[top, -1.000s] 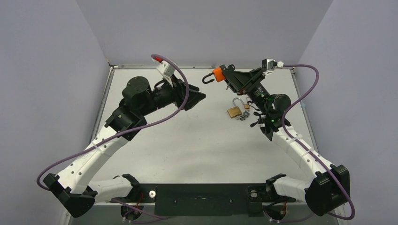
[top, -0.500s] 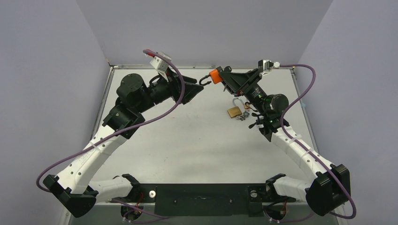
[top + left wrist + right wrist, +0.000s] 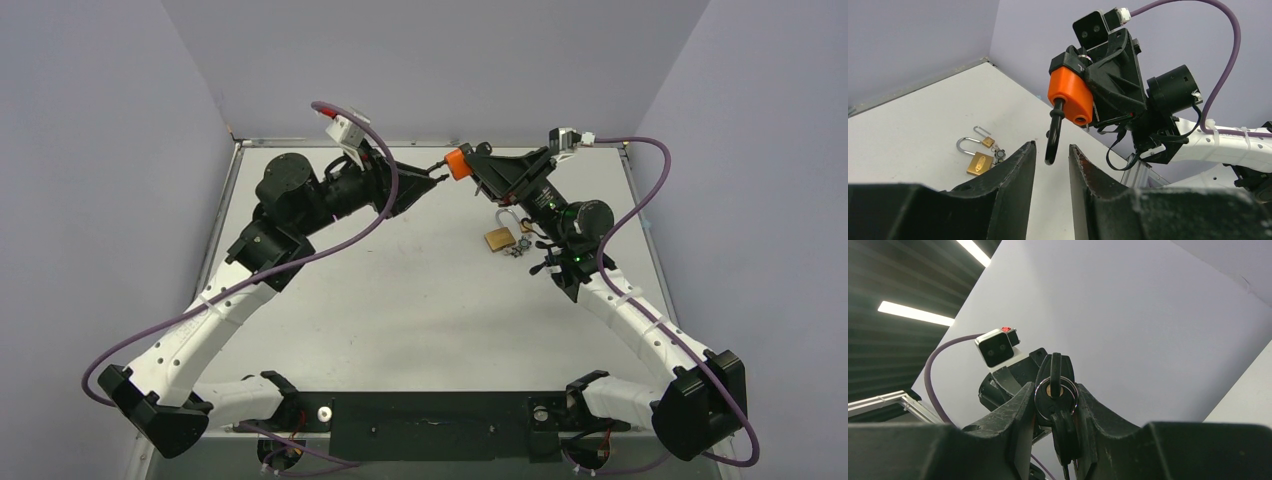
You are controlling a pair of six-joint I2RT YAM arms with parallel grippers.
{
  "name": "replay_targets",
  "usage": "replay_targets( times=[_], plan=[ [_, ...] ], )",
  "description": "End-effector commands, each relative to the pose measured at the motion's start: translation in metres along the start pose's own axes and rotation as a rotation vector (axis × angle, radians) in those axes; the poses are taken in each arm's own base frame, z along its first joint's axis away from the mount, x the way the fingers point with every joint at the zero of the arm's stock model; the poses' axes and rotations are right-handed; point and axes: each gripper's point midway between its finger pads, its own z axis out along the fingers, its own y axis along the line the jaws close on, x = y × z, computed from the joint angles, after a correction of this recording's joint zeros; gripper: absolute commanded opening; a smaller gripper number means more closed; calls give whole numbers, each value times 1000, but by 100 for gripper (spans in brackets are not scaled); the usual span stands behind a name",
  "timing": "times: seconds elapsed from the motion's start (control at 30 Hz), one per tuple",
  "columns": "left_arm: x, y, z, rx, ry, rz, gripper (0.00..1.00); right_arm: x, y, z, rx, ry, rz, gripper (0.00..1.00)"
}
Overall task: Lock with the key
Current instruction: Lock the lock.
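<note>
A square brass padlock with a silver shackle lies on the table under the right arm; it also shows in the left wrist view [image 3: 980,163]. My right gripper [image 3: 478,160] is raised and shut on a black key head with a ring [image 3: 1058,405]. The lock, an orange padlock [image 3: 1071,95] with an open black shackle [image 3: 1053,137], is held up by that key. My left gripper [image 3: 1051,147] is open. Its fingertips sit either side of the shackle's tip without touching it.
A smaller brass padlock [image 3: 987,142] and a small dark round piece [image 3: 998,153] lie right beside the square brass padlock. The table's raised back edge [image 3: 420,143] and purple walls are close behind both grippers. Purple cables loop from both wrists.
My left gripper has risen and moved right, up to the orange lock's shackle. My right gripper has shifted slightly left with the key and lock. The brass padlocks have not moved.
</note>
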Motion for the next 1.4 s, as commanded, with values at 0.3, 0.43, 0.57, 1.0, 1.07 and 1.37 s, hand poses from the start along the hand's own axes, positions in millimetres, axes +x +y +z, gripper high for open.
replay_targets(
  times=[0.3, 0.43, 0.57, 1.0, 1.07, 1.37],
  plan=[
    [-39, -35, -3, 130, -89, -72, 0, 2, 33, -1, -70, 11, -250, 0],
    [-40, -39, -6, 146, -96, -127, 0, 11, 32, -4, -41, 38, -356, 0],
    [-43, -45, -7, 185, -107, -188, 0, 21, 34, -5, -29, 70, -432, 0],
    [-47, -47, -3, 216, -123, -256, 0, 38, 31, -6, -16, 124, -446, 0],
    [-48, -48, -3, 223, -129, -260, 0, 43, 31, -5, -21, 135, -440, 0],
    [-49, -43, 4, 205, -137, -259, 0, 70, 26, 3, -33, 192, -377, 0]
  ],
)
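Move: The black shackle's bow is just off the left fingertips, about 1 cm ahead and 1 cm right. The orange lock body stands about 2 cm ahead, 6 cm right and 2 cm above the left hand. From the right hand, which already grips that body, the bow is 7 cm left, 1 cm back and 1 cm lower; the body's middle is 2 cm left and level fore and aft, and the key in its base is about 1 cm ahead and 1 cm right. Closing first, the left fingers pinch the shackle's bow. Both hands then rise about 2.5 cm and draw back, the right 3 cm and the left half that, counter-rolling about their own fingers (right some 25 degrees, left just under 20) to twist shackle against body. The right, still gripping the lock, finally eases slightly left, seeming to press it towards the left fingers. ##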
